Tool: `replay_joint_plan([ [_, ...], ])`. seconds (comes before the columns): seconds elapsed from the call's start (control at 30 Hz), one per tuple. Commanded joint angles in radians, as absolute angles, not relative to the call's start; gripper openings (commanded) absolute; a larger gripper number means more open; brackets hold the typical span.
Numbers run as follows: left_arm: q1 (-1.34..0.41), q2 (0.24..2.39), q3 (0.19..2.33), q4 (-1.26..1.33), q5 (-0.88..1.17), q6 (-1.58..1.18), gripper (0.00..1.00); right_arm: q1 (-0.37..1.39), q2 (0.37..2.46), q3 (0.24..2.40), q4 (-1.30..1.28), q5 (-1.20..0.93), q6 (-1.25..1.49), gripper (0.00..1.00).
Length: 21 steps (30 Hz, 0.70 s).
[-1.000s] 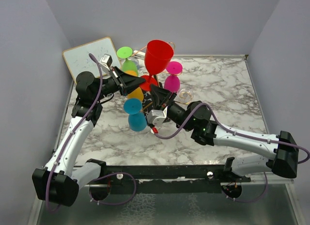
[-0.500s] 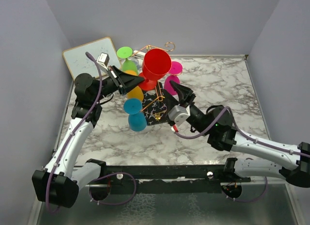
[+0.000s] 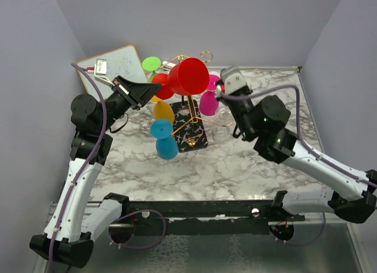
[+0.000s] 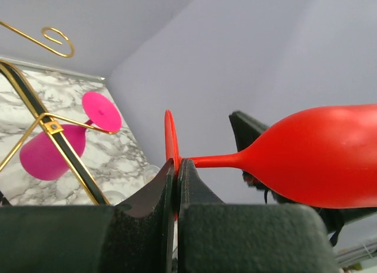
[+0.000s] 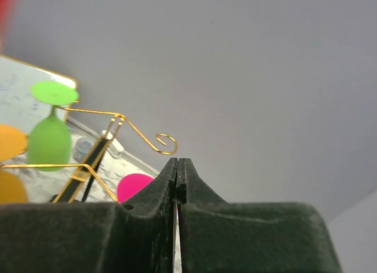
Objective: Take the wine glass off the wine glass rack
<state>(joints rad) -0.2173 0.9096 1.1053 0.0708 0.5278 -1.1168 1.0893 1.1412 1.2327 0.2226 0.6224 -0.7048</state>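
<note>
My left gripper (image 3: 154, 92) is shut on the foot disc (image 4: 170, 137) of a red wine glass (image 3: 189, 76), pinching it edge-on. The glass lies sideways in the air, bowl (image 4: 318, 158) pointing right, level with the top arms of the wine glass rack (image 3: 191, 133). I cannot tell whether it touches the wire. The gold wire rack stands on its black veined base in the middle of the table. My right gripper (image 3: 219, 92) is raised at the rack's right side, shut with nothing in it (image 5: 177, 162), near a curled arm end (image 5: 165, 143).
Other glasses hang on the rack: green (image 3: 152, 64), orange (image 3: 164, 112), blue (image 3: 165, 140) and magenta (image 3: 209, 99). A whiteboard (image 3: 112, 66) leans at the back left corner. Grey walls close in the marble table (image 3: 265, 161) on three sides.
The left gripper has carried the red glass up and left and tipped it from upright onto its side. The right arm let go of the red glass and rose to its right, shut again.
</note>
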Motion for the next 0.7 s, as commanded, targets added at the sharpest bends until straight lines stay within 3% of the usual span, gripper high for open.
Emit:
replay_joint_plan([
  [0.0,-0.213,0.877,1.113,-0.007,0.429,-1.019,0.0,0.896,1.266,1.515,-0.152,0.611,-0.378,0.01],
  [0.23,-0.214,0.868,1.125,-0.086,0.362,-0.914,0.0,0.679,1.635,2.187,-0.754,0.236,-0.053,0.01],
  [0.37,-0.213,0.879,1.159,-0.172,0.293,-0.783,0.0,0.649,1.659,2.277,-0.865,0.01,0.026,0.01],
  [0.57,-0.214,0.885,1.169,-0.185,0.306,-0.704,0.0,0.626,1.519,2.148,-0.822,-0.229,0.102,0.39],
  [0.67,-0.214,0.887,1.17,-0.178,0.318,-0.688,0.0,0.626,1.463,2.085,-0.795,-0.307,0.123,0.47],
])
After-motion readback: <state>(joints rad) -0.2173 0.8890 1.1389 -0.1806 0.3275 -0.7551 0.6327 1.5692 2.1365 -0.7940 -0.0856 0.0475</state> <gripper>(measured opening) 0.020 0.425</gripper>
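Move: The right hand, empty and shut, has the bowl of the red wine glass about 11 cm to its left, 4 cm back and some 7 cm higher; the rack's empty top hook lies roughly 18 cm ahead, 8 cm left and 6 cm lower, the pink glass about 13 cm ahead, 5 cm left and 18 cm down. The left hand already pinches that red glass by its foot, its bowl some 8 cm to the right, 4 cm back and 7 cm up. The right hand sweeps forward about 12 cm, rising a little and drifting right, then turns back some 6 cm and sinks again while its fingers open and the wrist tips down about 40 degrees and swings counter-clockwise, leaving it open on the right-hand side of the red glass's bowl without touching. Meanwhile the left hand keeps its pinch on the foot and carries the glass down about 4 cm, left and forward, rolling the bowl end downward and turning some 15 degrees counter-clockwise. ##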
